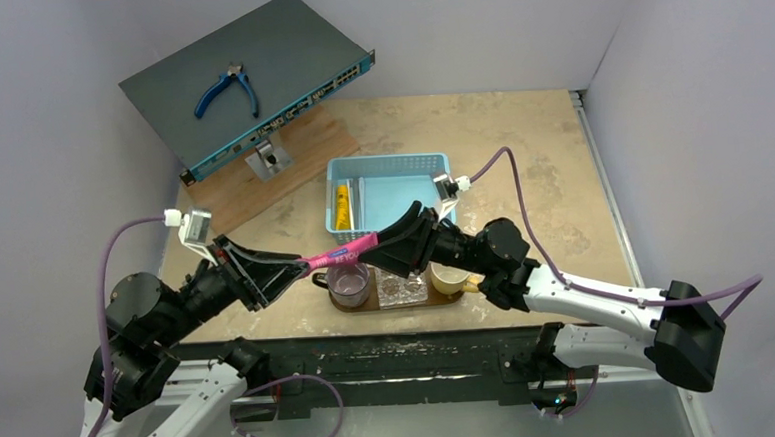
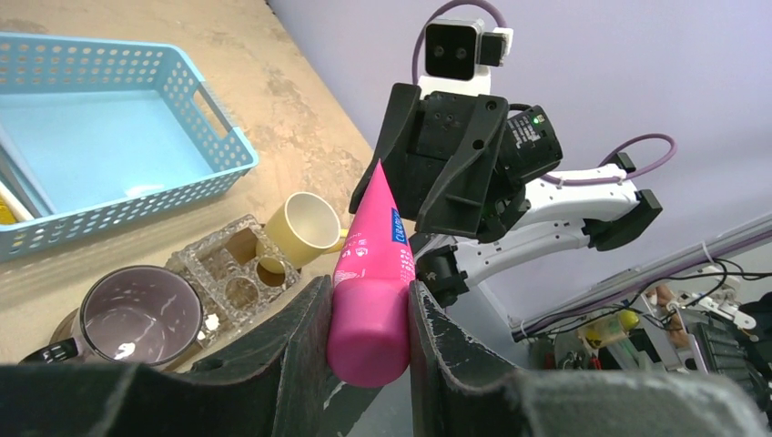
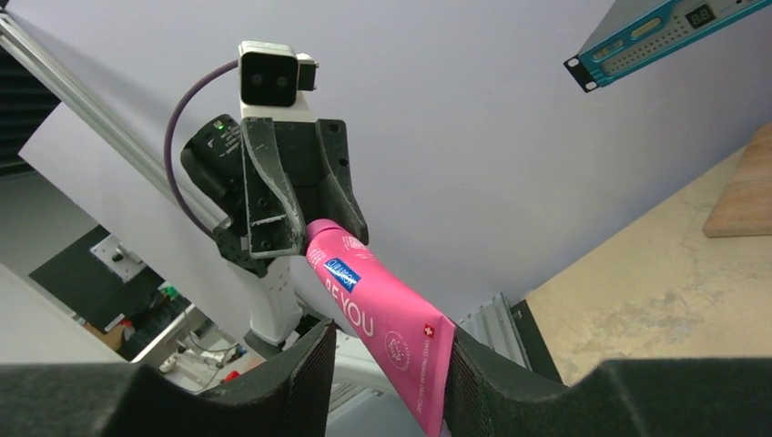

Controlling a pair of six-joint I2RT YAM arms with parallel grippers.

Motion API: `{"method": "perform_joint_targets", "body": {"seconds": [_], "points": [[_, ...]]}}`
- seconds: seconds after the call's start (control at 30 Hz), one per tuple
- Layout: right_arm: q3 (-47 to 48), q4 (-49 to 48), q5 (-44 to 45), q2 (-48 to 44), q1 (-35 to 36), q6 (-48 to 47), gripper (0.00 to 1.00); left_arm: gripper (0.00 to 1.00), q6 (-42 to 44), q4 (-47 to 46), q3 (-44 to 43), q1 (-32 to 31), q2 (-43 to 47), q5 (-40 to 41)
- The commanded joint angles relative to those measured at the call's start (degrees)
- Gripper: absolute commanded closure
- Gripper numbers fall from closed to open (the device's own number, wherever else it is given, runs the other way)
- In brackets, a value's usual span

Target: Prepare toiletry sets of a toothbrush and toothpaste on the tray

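Note:
A magenta-pink toothpaste (image 1: 343,251) tube hangs level in the air between both arms, above the dark-brown tray (image 1: 373,306). My left gripper (image 1: 303,264) is shut on its rounded cap end (image 2: 369,337). My right gripper (image 1: 383,241) stands open around the flat crimped end (image 3: 414,355). One pad (image 3: 460,378) touches the tube's edge and a gap shows at the other pad. A yellow-orange toothpaste (image 1: 343,205) tube lies in the blue basket beside pale thin sticks (image 1: 360,202) that look like a toothbrush or two.
On the tray stand a purple mug (image 1: 349,284), a clear glass holder (image 1: 402,289) and a yellow cup (image 1: 450,277). The blue mesh basket (image 1: 389,165) sits just behind. A grey network box (image 1: 284,44) carrying blue pliers (image 1: 227,90) leans at the back left over a wooden board (image 1: 309,142).

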State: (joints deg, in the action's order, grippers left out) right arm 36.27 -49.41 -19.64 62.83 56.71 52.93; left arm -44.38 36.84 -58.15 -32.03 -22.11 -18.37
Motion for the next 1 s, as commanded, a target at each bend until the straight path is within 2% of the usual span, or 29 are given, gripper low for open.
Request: {"method": "perform_joint_targets", "body": {"seconds": [0.0, 0.17, 0.3, 0.37, 0.47, 0.73, 0.87, 0.97], "points": [[0.3, -4.8, -4.3, -1.4, 0.3, 0.6, 0.56, 1.00, -1.0, -4.1, 0.6, -0.2, -0.3, -0.9], [0.0, -4.7, -4.9, -2.3, 0.3, 0.6, 0.67, 1.00, -0.9, -4.5, 0.8, -0.2, -0.8, -1.5], [-0.1, -4.8, -5.3, -3.4, 0.3, 0.2, 0.85, 1.00, -0.7, -5.3, 1.2, -0.2, -1.4, -3.0], [0.0, -4.3, -5.5, -4.2, 0.3, -0.4, 1.00, 1.00, 0.1, -5.4, 1.3, -0.2, -1.9, -4.3], [-0.2, -3.2, -5.8, -5.7, 0.3, -1.5, 1.00, 1.00, 2.1, -3.8, 0.5, -0.2, -3.2, -5.3], [-0.1, 1.6, -6.9, -10.4, 0.3, -5.2, 1.00, 0.53, 6.9, -3.2, -0.2, -0.2, -4.7, -7.3], [1.4, 6.1, -9.0, -11.5, 0.3, -7.4, 1.00, 0.37, 10.4, -2.4, -1.8, -0.2, -6.2, -9.2], [3.2, 10.3, -10.9, -11.5, 0.3, -9.4, 1.00, 0.32, 13.6, -1.2, -3.3, -0.2, -7.7, -10.9]]}}
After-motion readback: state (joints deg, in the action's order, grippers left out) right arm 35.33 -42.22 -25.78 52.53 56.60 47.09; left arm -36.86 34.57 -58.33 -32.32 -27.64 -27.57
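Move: The left hand still grips the pink toothpaste tube by its cap, the tube's middle about 6 cm to its right and 2 cm ahead, at its own height. From the right hand, whose part-open fingers already stand around the flat tail, that middle lies some 5 cm left and 1 cm back. About 25 cm below, the grey mug sits 5 cm left and 3 cm ahead of the right hand, the clear holder 6 cm right and 1 cm ahead, and the yellow mug 17 cm right and 3 cm ahead. The right hand shuts its fingers fully on the tube's flat tail while the left still clamps the cap, then carries on back towards its base and to the right, about 5 cm in all and slightly up, its fingers tipping up a little. The left hand goes along some 2.5 cm to the right, rising slightly with its grip kept; once the tail is pinched it opens its fingers wide from around the cap and sinks about 2 cm, turning some 10 degrees clockwise. ##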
